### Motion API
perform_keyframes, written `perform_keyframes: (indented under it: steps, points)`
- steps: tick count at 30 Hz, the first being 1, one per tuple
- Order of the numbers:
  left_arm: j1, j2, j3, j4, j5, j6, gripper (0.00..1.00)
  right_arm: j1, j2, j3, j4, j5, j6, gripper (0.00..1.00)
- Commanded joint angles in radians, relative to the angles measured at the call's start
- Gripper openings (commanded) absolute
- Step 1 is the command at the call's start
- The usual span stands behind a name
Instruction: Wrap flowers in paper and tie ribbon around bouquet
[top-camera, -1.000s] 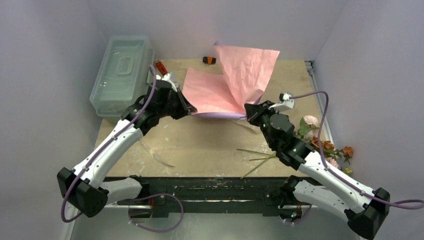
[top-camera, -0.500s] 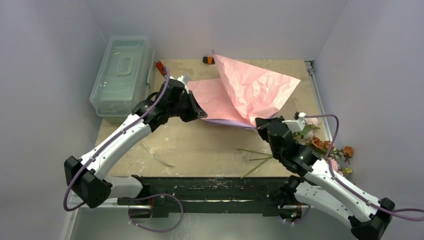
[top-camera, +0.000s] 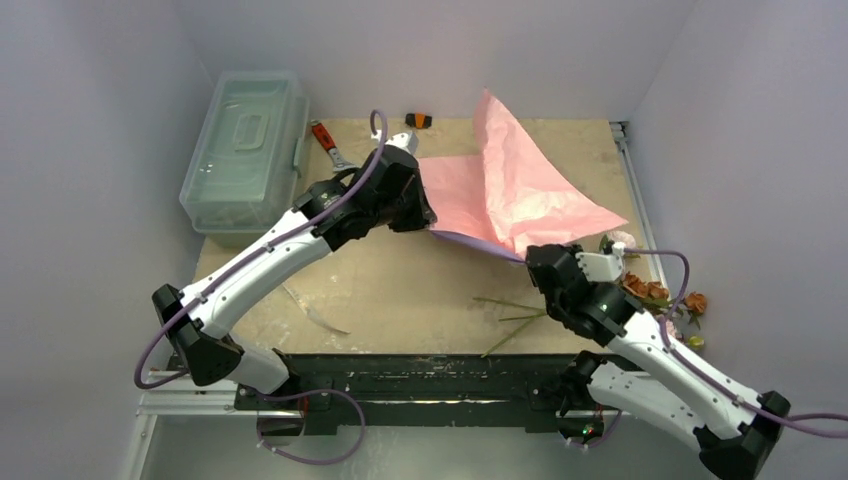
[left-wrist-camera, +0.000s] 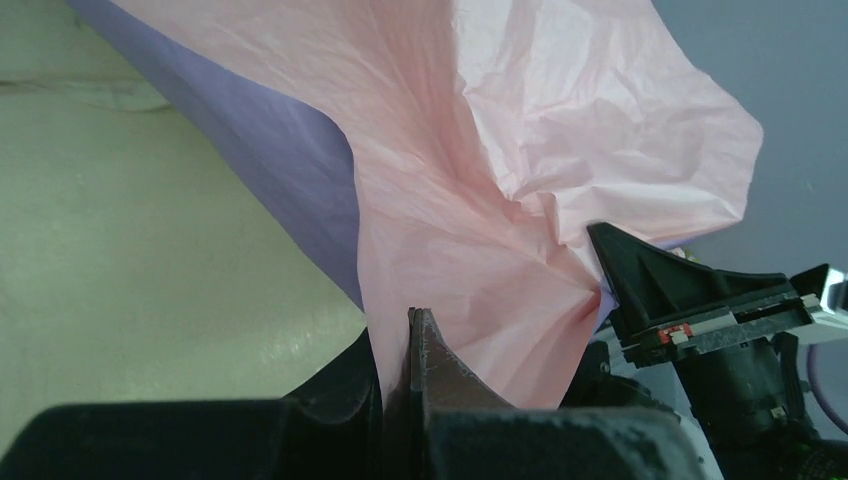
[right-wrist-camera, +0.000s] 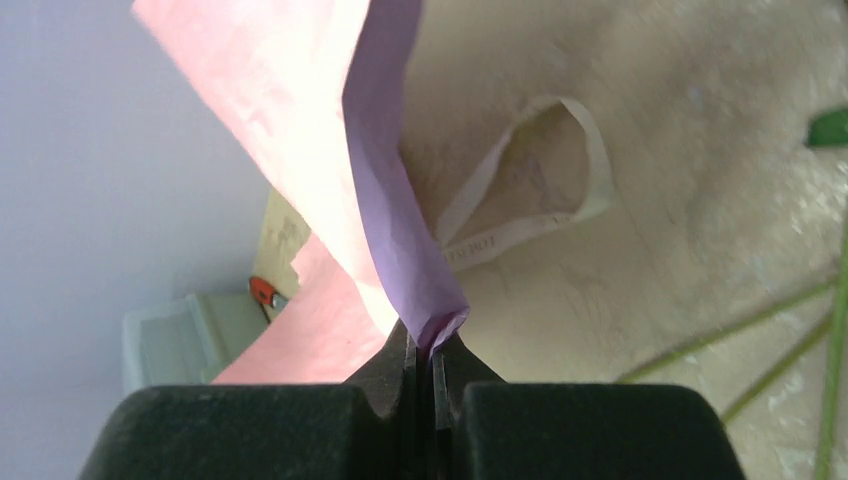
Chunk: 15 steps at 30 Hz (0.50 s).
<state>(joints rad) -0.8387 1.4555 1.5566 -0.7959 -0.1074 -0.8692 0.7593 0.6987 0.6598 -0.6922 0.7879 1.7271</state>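
Observation:
The paper (top-camera: 520, 185), pink on top and lilac beneath, hangs stretched between both grippers over the back middle of the table, one flap standing up. My left gripper (top-camera: 428, 222) is shut on its left edge, and the pink sheet (left-wrist-camera: 480, 150) runs out from the closed tips (left-wrist-camera: 415, 315). My right gripper (top-camera: 527, 255) is shut on a lilac corner (right-wrist-camera: 390, 200) pinched at its tips (right-wrist-camera: 432, 350). The flowers (top-camera: 650, 290) lie at the right edge behind the right arm, stems (top-camera: 510, 320) pointing left. A loop of the ribbon (right-wrist-camera: 500, 238) lies on the table under the paper.
A clear plastic box (top-camera: 245, 145) stands at the back left. A red-handled tool (top-camera: 322, 137) and a small orange-black item (top-camera: 418, 120) lie near the back edge. A pale thin strip (top-camera: 315, 315) lies front left. Walls close in on both sides.
Both grippers have carried the paper to the right. The left one moved from beside the box toward the middle; the right one drew back toward the flowers. The raised flap swung right.

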Motion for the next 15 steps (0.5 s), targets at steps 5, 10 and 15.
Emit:
perform_keyframes:
  steps: [5, 10, 15]
  points:
    - [0.007, 0.039, 0.326, -0.073, -0.253, 0.170, 0.00, -0.014, 0.191, 0.185, 0.296, 0.130, -0.344, 0.00]
    - [-0.002, 0.072, 0.473, -0.105, -0.293, 0.235, 0.00, -0.013, 0.332, 0.343, 0.268, 0.192, -0.429, 0.00]
    - [-0.013, -0.009, 0.340, -0.107, -0.268, 0.229, 0.00, -0.014, 0.409, 0.393, 0.127, 0.184, -0.442, 0.00]
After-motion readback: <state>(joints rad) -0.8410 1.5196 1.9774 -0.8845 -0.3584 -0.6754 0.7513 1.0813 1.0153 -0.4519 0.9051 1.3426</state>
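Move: Both hands already pinch the near edge of the paper. Its middle lies about 9 cm ahead, 15 cm right and 6 cm below the left hand, and 11 cm ahead, 3 cm left and 3 cm above the right hand. The ribbon loop is on the table 9 cm ahead, 4 cm left and 18 cm below the right hand. The flowers lie 17 cm to that hand's right, 4 cm back, equally low. Upward and forward, both hands sweep the pinched near edge of the paper together. The left rises about 13 cm and goes some 4 cm forward, fingertips tilting up about 20 degrees, easing off at the end; the right goes up and forward over the ribbon by 8 to 9 cm each, drifts left, and rolls its left side slightly down. Both grips stay shut. ##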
